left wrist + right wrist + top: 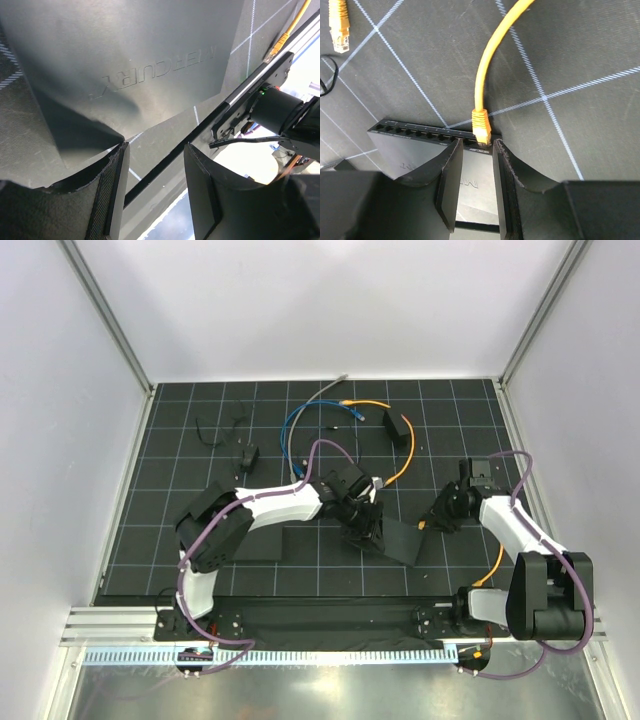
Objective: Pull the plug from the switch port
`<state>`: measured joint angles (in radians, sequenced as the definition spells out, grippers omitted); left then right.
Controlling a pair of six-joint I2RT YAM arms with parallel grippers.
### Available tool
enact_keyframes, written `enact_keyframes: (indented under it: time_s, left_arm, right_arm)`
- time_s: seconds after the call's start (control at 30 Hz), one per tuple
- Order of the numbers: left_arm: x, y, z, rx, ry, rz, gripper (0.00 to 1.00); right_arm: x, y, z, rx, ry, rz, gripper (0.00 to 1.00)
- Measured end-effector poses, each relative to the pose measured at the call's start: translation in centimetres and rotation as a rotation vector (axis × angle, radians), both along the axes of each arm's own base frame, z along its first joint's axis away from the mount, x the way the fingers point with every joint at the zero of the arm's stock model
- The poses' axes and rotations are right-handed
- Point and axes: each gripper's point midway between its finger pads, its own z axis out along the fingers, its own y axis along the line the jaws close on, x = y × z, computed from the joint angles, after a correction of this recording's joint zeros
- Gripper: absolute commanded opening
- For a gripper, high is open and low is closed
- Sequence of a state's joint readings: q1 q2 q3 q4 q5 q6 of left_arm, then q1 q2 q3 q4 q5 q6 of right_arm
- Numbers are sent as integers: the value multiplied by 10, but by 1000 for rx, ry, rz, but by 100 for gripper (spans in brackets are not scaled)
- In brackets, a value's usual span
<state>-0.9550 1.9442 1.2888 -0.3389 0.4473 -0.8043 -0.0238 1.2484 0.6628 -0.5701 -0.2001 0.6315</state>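
The switch (pixel 400 540) is a small black box marked MERCURY, with a row of ports along one edge (pixel 415 134). The orange plug (pixel 481 129) sits in the end port, and its thin orange cable (pixel 485 65) curves up and away. My right gripper (pixel 476 145) is open over the switch's top, its fingertips just behind the plug, one on each side, not touching it. In the top view it (pixel 437 520) is at the switch's right edge. My left gripper (pixel 156 146) is open and empty at the switch's (pixel 150 60) other side, and shows in the top view (pixel 365 528).
A loose orange plug (pixel 339 30) lies on the gridded mat. A second black box (pixel 397 427), an orange cable (pixel 375 403), a blue cable (pixel 297 422) and a grey cable (pixel 325 392) lie at the back. A tiny black block (pixel 248 455) with thin wires is at left.
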Motion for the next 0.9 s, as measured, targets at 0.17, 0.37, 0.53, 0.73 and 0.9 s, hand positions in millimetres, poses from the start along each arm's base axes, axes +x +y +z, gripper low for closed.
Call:
enact_keyframes:
  time_s: [0.17, 0.37, 0.53, 0.73, 0.9]
  left_arm:
    - [0, -2, 0, -8, 5, 0, 52]
    - [0, -3, 0, -10, 6, 1, 52]
    - [1, -3, 0, -13, 3, 2, 52]
    - [2, -4, 1, -17, 0, 3, 52]
    - [3, -4, 1, -19, -3, 4, 52]
  right_arm:
    - [-3, 10, -8, 56, -2, 22, 39]
    - [-3, 15, -14, 90, -15, 39, 39]
    - [-2, 23, -15, 137, -37, 60, 39]
    - [-6, 37, -15, 217, -51, 97, 38]
    - [-8, 49, -12, 290, -63, 134, 39]
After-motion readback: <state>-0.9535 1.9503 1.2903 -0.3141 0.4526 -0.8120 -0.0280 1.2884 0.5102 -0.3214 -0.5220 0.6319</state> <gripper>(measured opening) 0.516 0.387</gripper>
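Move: Just past the right hand's open fingertips is the yellow plug in the switch's end port, about 2 cm ahead, 1 cm left and 2 cm below. The switch's middle lies some 8 cm to this hand's left, 3 cm nearer the base and 3 cm below; a loose yellow plug lies roughly 9 cm ahead and 8 cm left. From the left hand, which is over the switch, the plug in the port is about 10 cm right, 3 cm ahead and 3 cm lower. Sweeping about 5 cm to the left, the right hand first sinks some 1.5 cm beside the port end of the switch, then carries on nearly level, its right-hand finger pushing the plug and switch end towards the left hand. Its left side tilts up by around 15 degrees and the hand turns slightly counter-clockwise. The fingers stay part-open astride the plug without closing, while the left hand holds its place over the switch. ##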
